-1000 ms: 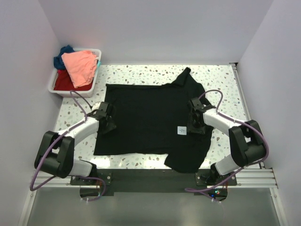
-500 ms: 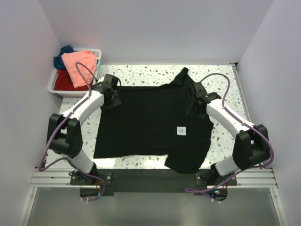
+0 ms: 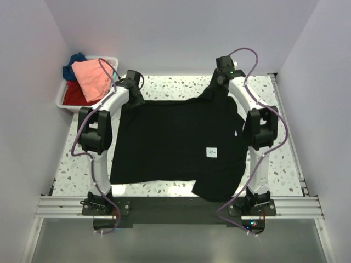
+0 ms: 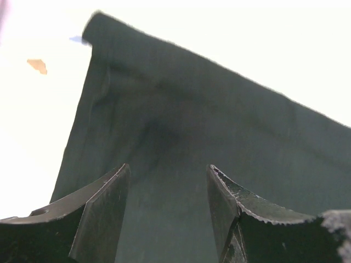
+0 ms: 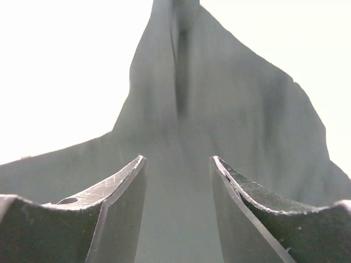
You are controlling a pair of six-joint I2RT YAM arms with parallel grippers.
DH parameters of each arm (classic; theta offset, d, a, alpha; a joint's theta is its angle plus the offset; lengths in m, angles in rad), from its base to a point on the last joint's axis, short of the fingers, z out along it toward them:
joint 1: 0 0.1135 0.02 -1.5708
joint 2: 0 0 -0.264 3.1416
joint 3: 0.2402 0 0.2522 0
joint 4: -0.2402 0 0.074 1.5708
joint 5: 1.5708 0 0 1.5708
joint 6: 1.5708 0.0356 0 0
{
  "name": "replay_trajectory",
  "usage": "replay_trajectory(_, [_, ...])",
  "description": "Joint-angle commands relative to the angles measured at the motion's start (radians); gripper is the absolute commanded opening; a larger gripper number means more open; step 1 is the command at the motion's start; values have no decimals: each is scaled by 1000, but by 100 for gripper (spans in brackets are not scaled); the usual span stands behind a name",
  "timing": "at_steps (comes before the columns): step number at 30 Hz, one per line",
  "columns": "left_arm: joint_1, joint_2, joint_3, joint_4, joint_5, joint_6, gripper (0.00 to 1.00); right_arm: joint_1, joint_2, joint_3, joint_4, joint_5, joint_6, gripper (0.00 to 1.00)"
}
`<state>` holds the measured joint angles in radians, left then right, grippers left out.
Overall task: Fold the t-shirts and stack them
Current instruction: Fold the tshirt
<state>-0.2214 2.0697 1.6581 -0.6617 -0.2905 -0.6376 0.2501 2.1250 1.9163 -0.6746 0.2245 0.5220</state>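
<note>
A black t-shirt (image 3: 170,137) lies spread flat on the speckled table, its white neck label (image 3: 212,152) facing up and one part hanging over the near edge. My left gripper (image 3: 135,98) stands open over the shirt's far left corner. In the left wrist view the left gripper (image 4: 167,183) has black cloth (image 4: 181,131) below and between its fingers. My right gripper (image 3: 219,86) is open over the far right sleeve peak. The right wrist view shows the same gripper (image 5: 178,170) above the sleeve (image 5: 219,120). Salmon-pink (image 3: 92,78), red (image 3: 74,96) and dark blue (image 3: 73,61) t-shirts sit in the bin.
The white plastic bin (image 3: 111,87) stands at the table's far left corner, close to my left arm. White walls enclose the table on three sides. Bare speckled tabletop (image 3: 274,109) shows to the right of the shirt.
Both arms have swung from the shirt's mid sides out to its far edge, left to the far left corner, right to the far right sleeve. The shirt has barely shifted.
</note>
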Motion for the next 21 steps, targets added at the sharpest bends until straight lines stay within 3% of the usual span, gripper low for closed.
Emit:
replay_trajectory(1, [34,53,129,48,-9,49,63,-49,176,272,12,-60,-36,53])
replay_trajectory(5, [77,111,158,82,-9,41,63,-60,254,354,65,-117,-25,53])
replay_trajectory(10, [106,165,206,96,-9,44,63,-61,295,305,164,-177,-22,54])
replay_trajectory(21, [123,283,331,119,45,61,63,-95,365,259,98,-140,4,52])
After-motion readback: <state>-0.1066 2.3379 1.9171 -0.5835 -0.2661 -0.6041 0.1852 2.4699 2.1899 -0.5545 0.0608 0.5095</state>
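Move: The shirt's far-left corner lies about 10 cm ahead of my left hand, 8 cm to its left and some 6 cm below. The laundry bin stands about 27 cm to that hand's left and 10 cm farther out. From my right hand, the base of the far sleeve is roughly 9 cm ahead, 2 cm left and 12 cm down; the sleeve's tip is some 19 cm ahead, about level sideways. Both my open grippers close in on the shirt's far side. I carry my left hand about 8 cm forward and 4 to 5 cm left towards the far-left corner, sinking about 4 cm, mostly late on. My right hand shoots forward some 8 cm, then drops about 7 cm towards the sleeve's base, rolling a little so its left side rises. I keep both pairs of fingers open. ##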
